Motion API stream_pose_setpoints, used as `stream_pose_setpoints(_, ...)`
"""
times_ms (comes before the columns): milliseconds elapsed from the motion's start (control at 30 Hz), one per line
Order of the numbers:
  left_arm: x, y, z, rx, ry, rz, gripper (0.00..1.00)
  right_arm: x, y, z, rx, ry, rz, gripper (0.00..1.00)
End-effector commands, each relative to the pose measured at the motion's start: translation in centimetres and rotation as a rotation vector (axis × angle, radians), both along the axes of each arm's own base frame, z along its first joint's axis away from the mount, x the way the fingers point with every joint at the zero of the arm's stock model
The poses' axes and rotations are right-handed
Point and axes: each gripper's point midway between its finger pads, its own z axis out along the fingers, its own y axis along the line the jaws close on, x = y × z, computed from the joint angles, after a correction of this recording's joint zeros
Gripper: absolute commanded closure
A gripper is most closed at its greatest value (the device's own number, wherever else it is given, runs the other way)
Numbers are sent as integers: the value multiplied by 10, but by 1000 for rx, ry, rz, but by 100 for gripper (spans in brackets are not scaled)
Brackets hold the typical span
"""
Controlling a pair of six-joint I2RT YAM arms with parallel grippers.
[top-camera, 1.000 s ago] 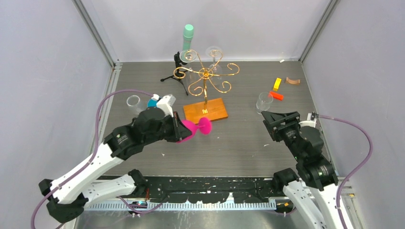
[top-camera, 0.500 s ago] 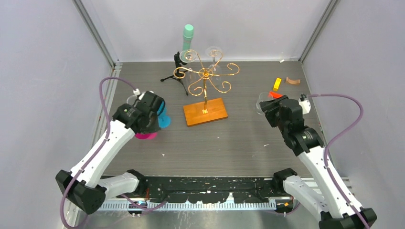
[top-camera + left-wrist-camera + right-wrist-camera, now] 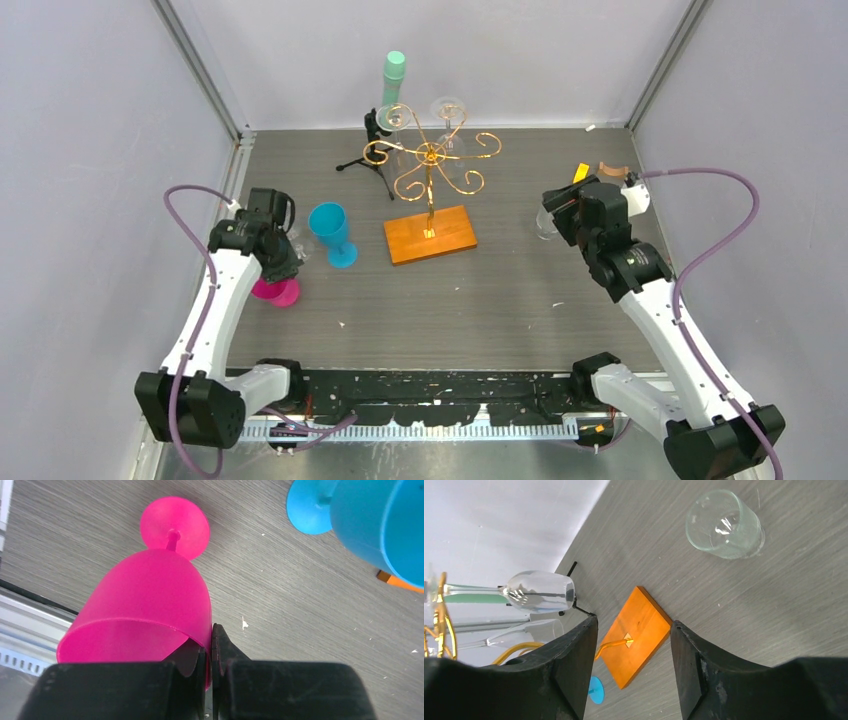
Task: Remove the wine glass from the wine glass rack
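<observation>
The wine glass rack [image 3: 432,172], gold wire on an orange wooden base [image 3: 430,235], stands at centre back. Two clear wine glasses [image 3: 392,118] [image 3: 449,108] hang upside down from its far arms. In the right wrist view the base [image 3: 636,635] and both glasses [image 3: 541,591] [image 3: 524,632] show beyond my open, empty right gripper [image 3: 634,625]. That right gripper [image 3: 560,205] is well right of the rack. My left gripper [image 3: 283,268] is at the far left, shut on the rim of a pink goblet [image 3: 150,595], also in the top view [image 3: 277,291].
A blue goblet [image 3: 330,232] stands upright left of the base, also in the left wrist view [image 3: 370,525]. A clear tumbler [image 3: 724,524] stands by the right gripper. A black tripod [image 3: 368,160] and a green bottle [image 3: 393,75] are behind the rack. Small blocks [image 3: 580,172] lie at back right.
My left arm has swung left with the pink goblet, away from the wooden base, uncovering the blue goblet. My right arm has reached back toward the clear tumbler.
</observation>
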Motion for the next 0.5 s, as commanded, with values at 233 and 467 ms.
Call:
stream_pose_setpoints(233, 30, 2, -15, -101, 72, 57, 91, 6, 9, 59, -181, -149, 172, 38)
stream_pose_setpoints(467, 37, 20, 9, -18, 40, 95, 53, -1, 8, 75, -249, -99, 228, 37)
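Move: The left hand holds the pink wine glass by its rim, mouth leaning back; the spot for its foot lies about 4 cm ahead, 2 cm left and 18 cm below. The blue glass stands some 13 cm ahead and 8 cm right, the left clear glass 14 cm straight ahead. From the right hand, the nearer hanging glass is roughly 14 cm ahead and 16 cm left, about level; the right clear glass stands 6 cm ahead, 4 cm right, well below. Forward about 3 cm and down nearly 2 cm, the left hand eases the pink glass upright onto its foot, still pinching the rim; then the fingers open to let go, one inside the bowl, one outside. The right hand, empty and open, rises nearly 5 cm to the right of the rack, rolling its left side down and turning some 10 degrees counter-clockwise. ##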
